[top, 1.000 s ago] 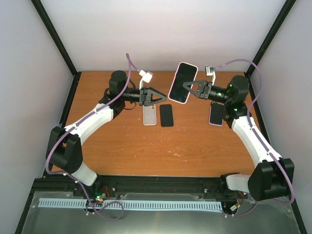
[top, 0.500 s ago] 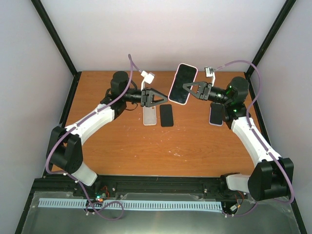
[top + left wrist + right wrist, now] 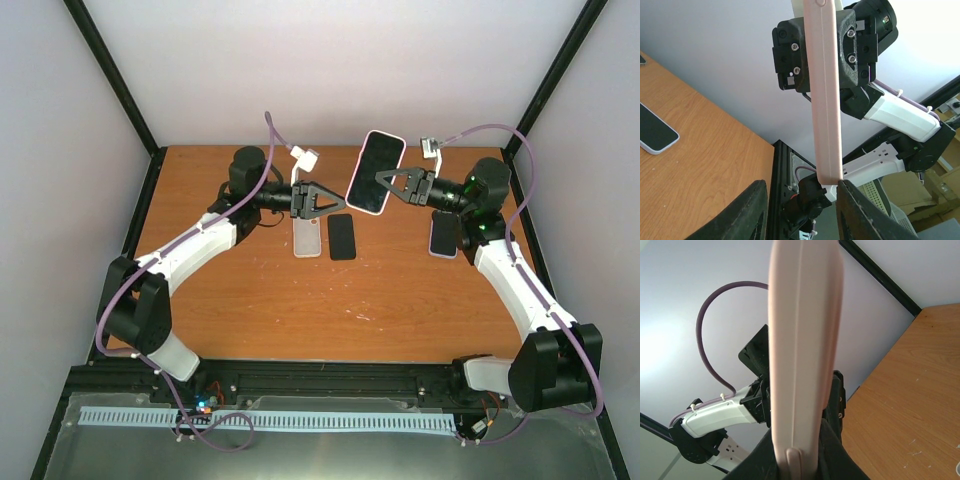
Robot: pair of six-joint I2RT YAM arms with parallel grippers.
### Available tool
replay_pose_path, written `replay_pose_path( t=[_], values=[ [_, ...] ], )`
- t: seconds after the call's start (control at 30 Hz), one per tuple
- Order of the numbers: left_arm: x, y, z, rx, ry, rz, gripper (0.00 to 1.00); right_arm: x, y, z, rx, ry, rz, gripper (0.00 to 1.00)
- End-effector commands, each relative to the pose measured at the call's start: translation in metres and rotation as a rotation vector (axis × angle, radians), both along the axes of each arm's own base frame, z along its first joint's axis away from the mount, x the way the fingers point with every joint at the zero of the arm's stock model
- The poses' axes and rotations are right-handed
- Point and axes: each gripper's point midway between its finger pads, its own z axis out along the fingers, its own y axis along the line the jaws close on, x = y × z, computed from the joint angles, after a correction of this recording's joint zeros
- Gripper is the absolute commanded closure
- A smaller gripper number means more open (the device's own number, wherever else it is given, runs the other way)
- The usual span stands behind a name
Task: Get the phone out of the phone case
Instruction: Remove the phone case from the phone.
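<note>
The phone [image 3: 376, 168], black screen facing up, sits in its pink phone case [image 3: 366, 210] and is held tilted in the air above the back of the table. My right gripper [image 3: 382, 179] is shut on its right edge; the right wrist view shows the case [image 3: 802, 340] edge-on, clamped between the black fingers [image 3: 840, 450]. My left gripper [image 3: 341, 199] is open at the case's lower left end. In the left wrist view the bottom corner of the case [image 3: 825, 90] hangs between the two fingers, close against the right finger [image 3: 855, 210], with a wide gap to the left one.
On the wooden table [image 3: 330, 300] below lie a light-coloured case or phone [image 3: 308, 237], a black phone [image 3: 342, 236] beside it, and another phone in a pale case [image 3: 444, 235] under the right arm. Black frame posts and white walls enclose the table.
My left gripper has moved slightly right toward the held case and its jaws have narrowed a little. The right gripper and the phone have stayed still.
</note>
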Motion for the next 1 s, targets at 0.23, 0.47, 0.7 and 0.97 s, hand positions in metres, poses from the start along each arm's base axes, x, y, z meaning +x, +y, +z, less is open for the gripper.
replay_pose_path(
  t=[0.23, 0.47, 0.7, 0.97],
  values=[
    [-0.008, -0.001, 0.015, -0.053, -0.021, -0.054, 0.62, -0.013, 0.000, 0.017, 0.003, -0.102, 0.010, 0.97],
    [0.001, -0.004, 0.009, -0.032, -0.013, -0.011, 0.65, -0.014, 0.002, 0.019, 0.009, -0.101, 0.015, 0.97],
    [0.014, -0.008, -0.002, -0.004, 0.036, 0.044, 0.77, -0.016, 0.003, 0.024, 0.023, -0.108, 0.027, 0.97],
    [0.028, -0.010, -0.022, 0.037, 0.077, 0.106, 0.87, -0.024, 0.003, 0.031, 0.051, -0.124, 0.056, 0.97]
  ],
)
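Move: Some 6 cm ahead, 6 cm right and 4 cm above the left hand lies the middle of the pink phone case, still on the phone in the right hand; its near-left corner is right at the left fingertips. From the right hand that middle is about 2 cm left and 1 cm ahead. On the table about 28 cm beneath the left hand, the bare black phone lies 9 cm ahead, level sideways; the clear case is 9 cm ahead and 9 cm left. Up and slightly back first, about 1 cm, the left hand then turns forward and down some 2 cm, pulling the pink case's near-left corner away from the phone's screen side. Its fingers close from under half open to nearly shut, pinching the case rim with one finger outside and the other wedged between case and phone. The right hand stays put, keeping its grip. ##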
